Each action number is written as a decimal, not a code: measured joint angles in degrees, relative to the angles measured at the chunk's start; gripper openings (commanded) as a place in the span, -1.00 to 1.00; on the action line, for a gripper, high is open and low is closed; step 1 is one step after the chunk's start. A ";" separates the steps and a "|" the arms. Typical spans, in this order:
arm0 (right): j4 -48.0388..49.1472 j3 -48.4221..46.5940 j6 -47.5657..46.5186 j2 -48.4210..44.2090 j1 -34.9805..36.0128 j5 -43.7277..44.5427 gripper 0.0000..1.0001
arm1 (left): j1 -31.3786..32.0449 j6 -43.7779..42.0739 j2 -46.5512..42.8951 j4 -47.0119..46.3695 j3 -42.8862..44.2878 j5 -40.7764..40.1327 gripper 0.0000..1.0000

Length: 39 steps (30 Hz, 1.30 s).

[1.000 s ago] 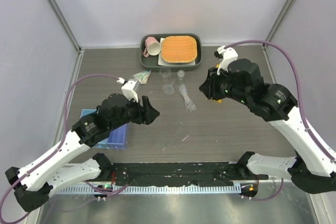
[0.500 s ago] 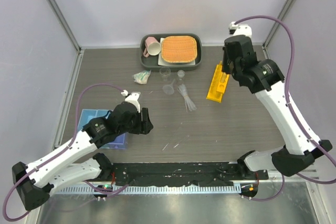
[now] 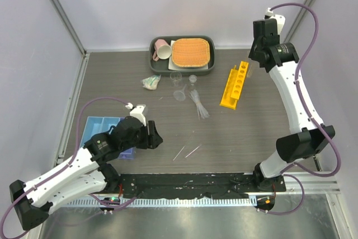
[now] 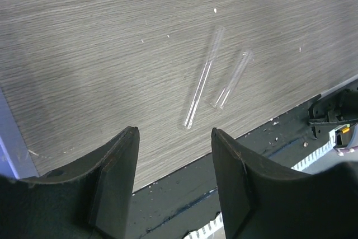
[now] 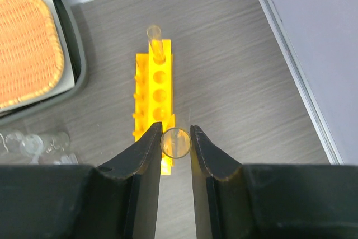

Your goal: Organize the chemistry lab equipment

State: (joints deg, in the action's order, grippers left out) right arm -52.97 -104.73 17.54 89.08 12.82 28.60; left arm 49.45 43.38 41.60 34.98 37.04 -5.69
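Seen end-on in the right wrist view, a clear glass tube [image 5: 175,143] sits between the fingers of my right gripper [image 5: 175,134], which is shut on it. It hangs high above the near end of the yellow holed rack [image 5: 154,94]. One tube [image 5: 155,42] stands in the rack's far hole. My left gripper [image 4: 174,148] is open and empty, low over the table's front edge. Just beyond it two thin glass tubes [image 4: 202,79] [image 4: 232,79] lie loose on the wood. The blue tray [image 3: 100,130] sits under the left arm.
Small clear beakers [image 3: 177,76] and pipettes [image 3: 198,106] lie mid-table, with a green-white packet [image 3: 150,82] to their left. At the back, a dark tray holds the pink mug [image 3: 162,50] and the orange mat [image 3: 192,52]. The black front rail [image 4: 184,194] runs below the left jaws.
My right arm has swung back and to the right with its tube, uncovering the yellow rack. The left arm has drawn back toward the front edge, its jaws narrowing a little.
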 measured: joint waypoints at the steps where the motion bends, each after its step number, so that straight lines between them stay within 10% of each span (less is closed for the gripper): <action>1: 0.37 -1.03 0.15 1.09 -0.44 -0.24 -0.70 | 0.04 0.00 0.00 0.07 0.00 -0.28 0.19; 11: 2.47 -8.11 0.74 11.54 -2.45 -2.23 -0.71 | 0.04 1.60 -0.33 3.02 0.00 -6.34 0.97; 39: 3.15 -15.93 0.74 22.82 -4.04 -3.04 -0.71 | 0.04 1.57 1.18 3.43 -0.07 -8.72 0.99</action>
State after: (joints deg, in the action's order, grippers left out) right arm -49.82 -120.66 18.28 111.90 8.78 25.56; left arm 49.50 44.95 42.78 38.41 36.97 -14.41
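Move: The test tube held in the right hand is bound for an open hole near the far end of the yellow rack, about 11 cm ahead and 18 cm below; another tube stands 3 cm beyond that hole, 1 cm to its right, and the rack's middle is 8 cm nearer and 4 cm left of it. From the empty left hand, the nearer lying tube is about 9 cm right, level, 14 cm down; the second lies 4 cm farther right, 2 cm nearer. The held test tube is carried about 10 cm forward over the yellow rack towards its far end, at first level, then sinking some 6 cm as the right hand slows, its pinch kept and its tilt nearly unchanged. The left hand shifts a few centimetres left and slightly forward, turning under 10 degrees counter-clockwise, while its half-open fingers spread fully, touching nothing. ##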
